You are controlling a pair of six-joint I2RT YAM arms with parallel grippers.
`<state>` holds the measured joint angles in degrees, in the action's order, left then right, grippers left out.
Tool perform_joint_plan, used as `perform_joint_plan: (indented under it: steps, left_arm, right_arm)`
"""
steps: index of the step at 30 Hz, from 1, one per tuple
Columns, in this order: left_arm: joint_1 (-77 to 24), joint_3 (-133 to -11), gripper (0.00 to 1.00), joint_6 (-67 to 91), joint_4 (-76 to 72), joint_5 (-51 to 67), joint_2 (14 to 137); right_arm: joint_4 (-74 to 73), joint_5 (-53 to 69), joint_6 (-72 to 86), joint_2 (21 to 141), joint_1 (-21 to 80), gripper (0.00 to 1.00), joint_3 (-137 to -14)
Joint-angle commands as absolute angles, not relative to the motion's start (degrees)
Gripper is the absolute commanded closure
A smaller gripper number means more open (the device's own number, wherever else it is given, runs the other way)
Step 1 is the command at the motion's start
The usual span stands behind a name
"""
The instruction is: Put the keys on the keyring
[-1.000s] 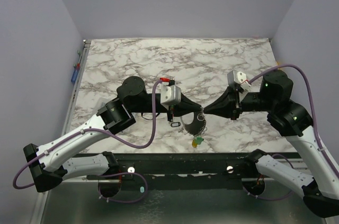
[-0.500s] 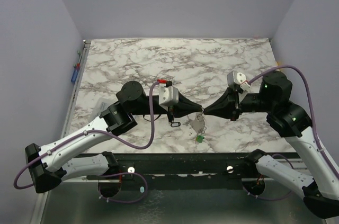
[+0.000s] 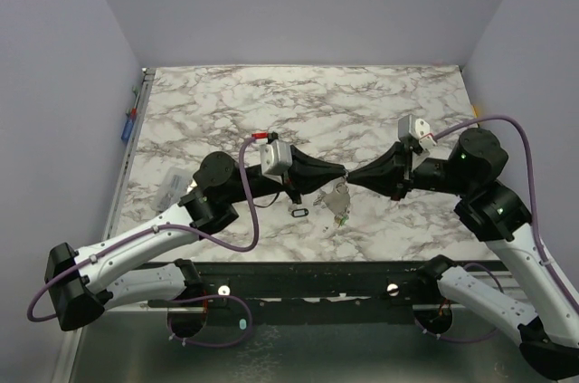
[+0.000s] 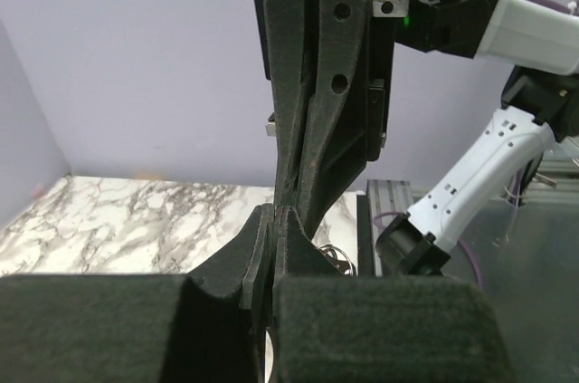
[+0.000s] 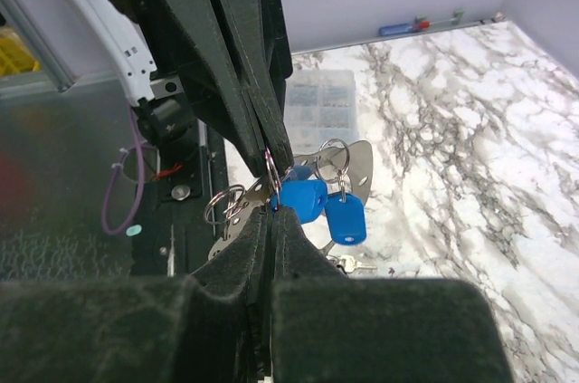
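Note:
My left gripper (image 3: 342, 174) and right gripper (image 3: 351, 175) meet tip to tip above the middle of the marble table (image 3: 226, 102), both shut. In the right wrist view the keyring (image 5: 270, 168) shows edge-on as a thin wire loop. The left fingers (image 5: 258, 125) pinch it from above and my right gripper (image 5: 272, 211) pinches it from below. The keys (image 5: 345, 218), two with blue heads, hang on small rings beside the tips, and a bare silver key (image 5: 351, 263) hangs lower. From above the bunch of keys (image 3: 339, 204) dangles under the tips. My left gripper (image 4: 274, 216) touches the right fingers (image 4: 317, 129).
A small black oval ring (image 3: 299, 212) lies on the table left of the bunch. A clear compartment box (image 3: 170, 186) lies by the left arm. A curved silver metal plate (image 5: 362, 161) hangs with the keys. The clear compartment box (image 5: 318, 98) sits beyond.
Both grippers have risen and moved a little away from the near edge, still tip to tip. The key bunch has moved through the air with them.

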<state>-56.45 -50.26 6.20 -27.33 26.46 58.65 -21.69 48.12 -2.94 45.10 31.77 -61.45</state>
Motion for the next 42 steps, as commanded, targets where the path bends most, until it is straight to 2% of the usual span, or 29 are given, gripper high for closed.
perform_joint_plan:
  steps: [1,16,23,25,29,32,42]
  left_arm:
    - [-56.6,-49.4,1.00,7.7,-35.3,19.6,58.7]
    - [-56.6,-48.7,1.00,8.5,-37.7,15.2,59.8]
    - [-56.6,-48.4,1.00,8.5,-38.9,14.8,60.5]
    - [-56.6,-48.5,1.00,8.5,-39.0,15.5,60.6]
    - [-56.6,-48.5,1.00,8.3,-39.0,18.9,60.4]
    - [-56.7,-48.1,1.00,8.6,-39.0,21.3,59.9]
    - [-56.6,-48.8,1.00,11.5,-39.0,29.4,59.4]
  right_arm:
    - [-18.2,44.1,-1.9,44.1,32.1,0.99,-60.0]
    - [-18.3,33.1,-4.2,40.7,32.1,0.99,-57.6]
    - [-17.1,35.3,-3.5,40.1,32.2,0.99,-56.4]
    - [-17.8,34.8,-3.7,40.0,32.2,0.93,-56.7]
    - [-19.2,27.6,-4.2,39.0,32.2,0.64,-58.2]
    - [-19.8,29.5,-5.6,38.2,32.1,0.52,-60.1]
    - [-23.5,45.7,-7.4,42.6,32.2,0.47,-66.4]
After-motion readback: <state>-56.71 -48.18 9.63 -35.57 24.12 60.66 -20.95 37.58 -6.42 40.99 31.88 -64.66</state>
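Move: The keyring sits between the two shut grippers: about 1 cm right of the left hand and 1 cm below it, and about 1 cm left of the right hand, level with it. From the right hand, the blue keys dangle roughly 2 cm ahead, 2 cm left and 3 cm below, and the metal plate hangs straight left by about 2 cm and some 6 cm below. Both hands carry the keyring 3 cm forward; the right lets go, rising some 4 cm as both return. ##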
